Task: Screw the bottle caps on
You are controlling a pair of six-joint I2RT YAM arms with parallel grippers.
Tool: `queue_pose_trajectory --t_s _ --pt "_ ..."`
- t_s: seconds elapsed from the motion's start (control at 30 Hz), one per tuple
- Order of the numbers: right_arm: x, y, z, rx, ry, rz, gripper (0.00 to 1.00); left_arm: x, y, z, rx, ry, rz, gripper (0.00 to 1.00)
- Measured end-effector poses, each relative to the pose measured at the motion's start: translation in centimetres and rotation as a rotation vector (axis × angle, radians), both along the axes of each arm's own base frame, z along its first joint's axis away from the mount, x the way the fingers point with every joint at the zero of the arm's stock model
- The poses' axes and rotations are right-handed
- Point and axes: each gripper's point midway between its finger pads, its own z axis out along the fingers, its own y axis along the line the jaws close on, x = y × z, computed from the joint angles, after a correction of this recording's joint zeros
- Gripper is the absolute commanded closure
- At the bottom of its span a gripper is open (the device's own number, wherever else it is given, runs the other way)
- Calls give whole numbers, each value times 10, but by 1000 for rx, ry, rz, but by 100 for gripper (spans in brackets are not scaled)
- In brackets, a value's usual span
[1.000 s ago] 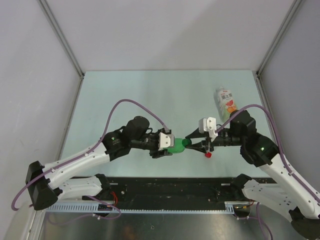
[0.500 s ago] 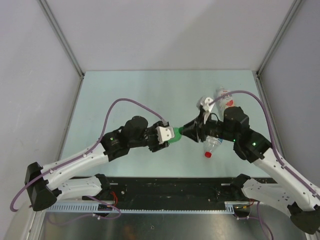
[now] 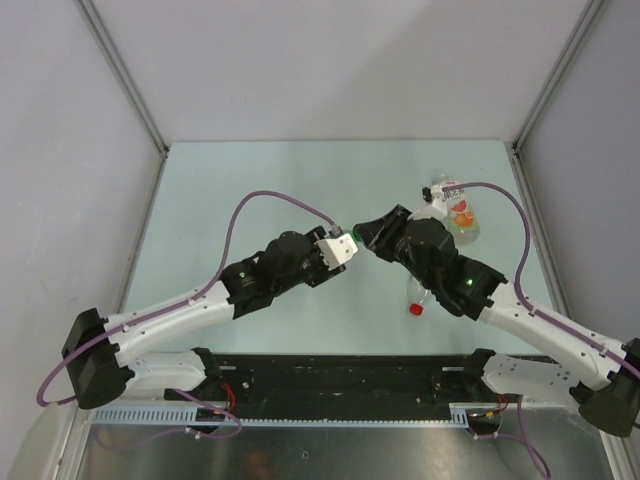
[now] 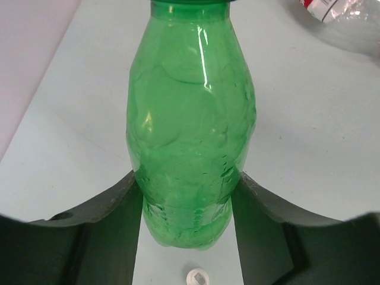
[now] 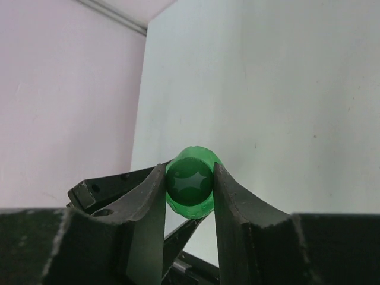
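Observation:
My left gripper [image 3: 338,250] [image 4: 187,178] is shut on the lower body of the small green bottle [image 4: 193,119], held off the table. In the top view only a sliver of that bottle [image 3: 352,238] shows. My right gripper [image 3: 362,236] [image 5: 189,172] meets it at the neck end and is shut on the green cap [image 5: 190,181], seen top-on between the fingers. A white cap [image 4: 198,277] lies on the table under the bottle. A slim clear bottle [image 3: 421,293] with a red cap [image 3: 415,309] lies partly under my right arm.
A wider clear bottle [image 3: 457,212] [image 4: 338,10] with a white and red label lies at the back right, near the right wall. Grey walls close in the pale table [image 3: 250,190] on three sides. The arm bases and a black rail [image 3: 340,375] line the near edge.
Both arms have carried the green bottle toward the back. The right gripper has turned over and shut on the green cap. The slim bottle under the right arm has come further into view.

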Motion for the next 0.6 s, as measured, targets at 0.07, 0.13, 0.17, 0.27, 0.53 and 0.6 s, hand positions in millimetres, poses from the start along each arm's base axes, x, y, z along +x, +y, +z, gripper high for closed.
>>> queue_pose_trajectory --t_s 0.07,0.13,0.17,0.27,0.53,0.6 --pt "3 -2 4 8 -17 -20 43 3 -2 3 -13 -15 7 100" --pt "3 -2 10 7 -44 -12 13 5 -5 5 -31 -26 11 100" --pt "2 -3 14 1 -63 9 7 6 -5 7 -41 -32 17 100" --pt "-6 -6 32 -62 -189 145 1 7 -5 7 -63 -37 14 100" --pt "-65 -24 62 -383 -699 631 4 -33 -16 2 -101 32 -203 100" --pt "-91 -28 56 -467 -826 776 4 -45 -18 4 -112 43 -271 100"
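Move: The right hand already pinches the green cap between its fingertips. The red-capped bottle lies about 13 cm to its right and 4 cm nearer the base, the orange-labelled bottle some 23 cm right and 14 cm farther out, both roughly 22 cm below. From the left hand, which holds the green bottle, the cap is about 4 cm ahead, 5 cm right and 6 cm up; a white cap lies on the table some 16 cm left, 5 cm back and 17 cm below. Open the right gripper wide to let go of the green cap, lift clear about 6 cm, then draw back some 9 cm and a little right, untwisting the wrist counter-clockwise as seen from behind the hand while the fingers swing round to the left. Keep the left grip on the green bottle and, after a brief hold, bring it back about 5 cm, turning some 15 degrees clockwise. ##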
